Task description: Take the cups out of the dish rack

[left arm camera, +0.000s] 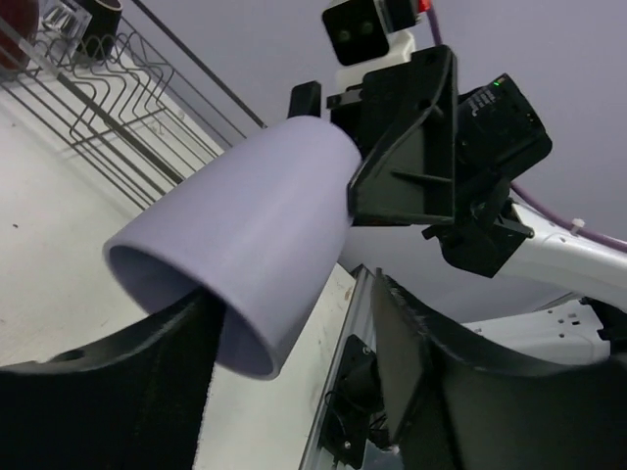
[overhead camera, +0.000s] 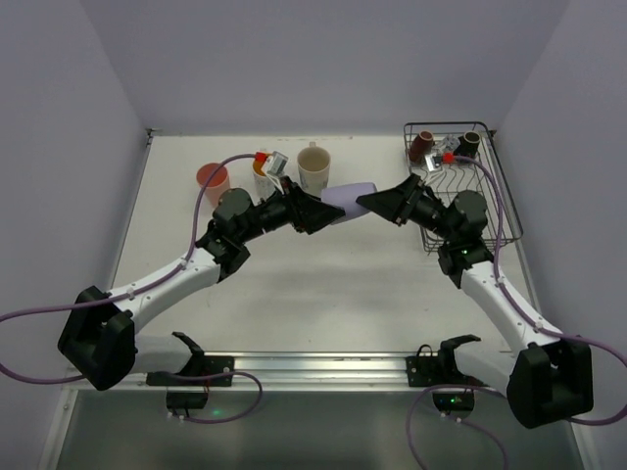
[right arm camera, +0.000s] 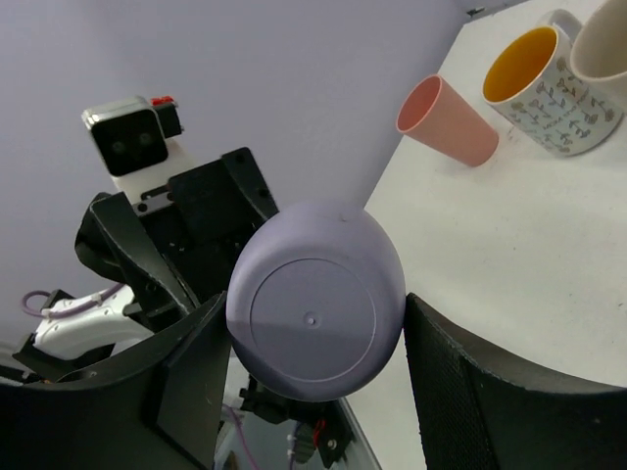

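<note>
A lavender cup point(overhead camera: 348, 201) point(left arm camera: 245, 235) point(right arm camera: 313, 308) hangs sideways in the air between both arms, above the middle of the table. My right gripper point(overhead camera: 374, 203) point(right arm camera: 313, 323) is shut on its base end, with both fingers against the sides. My left gripper point(overhead camera: 323, 211) point(left arm camera: 294, 323) is open astride one side of the cup's rim: one finger is in the mouth and a gap shows at the other. The dish rack point(overhead camera: 495, 196) point(left arm camera: 108, 88) stands at the back right. Two dark brown mugs point(overhead camera: 421, 145) point(overhead camera: 470, 144) sit at its far end.
On the table at the back left stand a salmon tumbler point(overhead camera: 212, 179) point(right arm camera: 451, 122), a dotted mug with orange inside point(right arm camera: 534, 73) and a cream mug point(overhead camera: 313, 166) point(right arm camera: 602, 39). Walls close in the table on three sides.
</note>
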Motion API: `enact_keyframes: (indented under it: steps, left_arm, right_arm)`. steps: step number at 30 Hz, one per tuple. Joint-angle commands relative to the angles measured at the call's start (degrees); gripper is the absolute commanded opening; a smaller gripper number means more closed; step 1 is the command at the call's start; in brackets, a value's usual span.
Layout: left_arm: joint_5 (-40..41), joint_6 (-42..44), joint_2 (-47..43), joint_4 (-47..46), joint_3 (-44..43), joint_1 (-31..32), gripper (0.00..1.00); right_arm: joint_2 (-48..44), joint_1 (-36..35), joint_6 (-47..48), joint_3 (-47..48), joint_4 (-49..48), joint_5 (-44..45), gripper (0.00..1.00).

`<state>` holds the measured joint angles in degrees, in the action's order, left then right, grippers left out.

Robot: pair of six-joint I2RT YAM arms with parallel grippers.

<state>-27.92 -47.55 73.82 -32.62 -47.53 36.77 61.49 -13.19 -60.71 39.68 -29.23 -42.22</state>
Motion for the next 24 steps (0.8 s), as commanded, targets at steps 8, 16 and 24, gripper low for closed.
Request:
enact_keyframes:
  steps: [8, 16, 24]
  left_arm:
    - [0.32, -0.7, -1.31, -6.4, -0.11, 0.05, 0.14]
    - [17.42, 13.08, -6.5, 20.01, -5.63, 0.05, 0.0]
    - [38.98, 25.92, -4.65, 54.77, -12.06, -0.65, 0.0]
  right_arm:
    - [7.32, -5.96, -6.0, -1.18, -12.41, -3.39, 0.3]
    - [8.03, -7.55, -3.48, -4.0, -9.72, -0.15, 0.99]
    - [-0.84, -7.55, 13.76, -3.65, 16.74, 13.2, 0.99]
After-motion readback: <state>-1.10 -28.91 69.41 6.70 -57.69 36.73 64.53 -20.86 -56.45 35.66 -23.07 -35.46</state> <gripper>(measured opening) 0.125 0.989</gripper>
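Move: Between the two grippers hangs the purple cup, still gripped near its base by the right hand, its middle about 4 cm left and 1 cm ahead of that hand. The left fingertips, its destination, are roughly 9 cm left and 2 cm back of the right hand. From the left hand, the cup's middle is about 4 cm right and 3 cm ahead. On the table some 25 cm below, the beige mug stands 25 cm ahead and 3 cm left of the left hand, the floral mug 25 cm ahead and 15 cm left. Closing almost on the spot, the left fingers pinch the purple cup's wall at the mouth, one finger inside, while the right hand keeps its grip and eases about 4 cm left. The right then opens wide, lets go and sinks some 6 cm; the left carries the cup left, forward and down towards the mugs, rolling and turning counter-clockwise, nearly 40 degrees in all. ##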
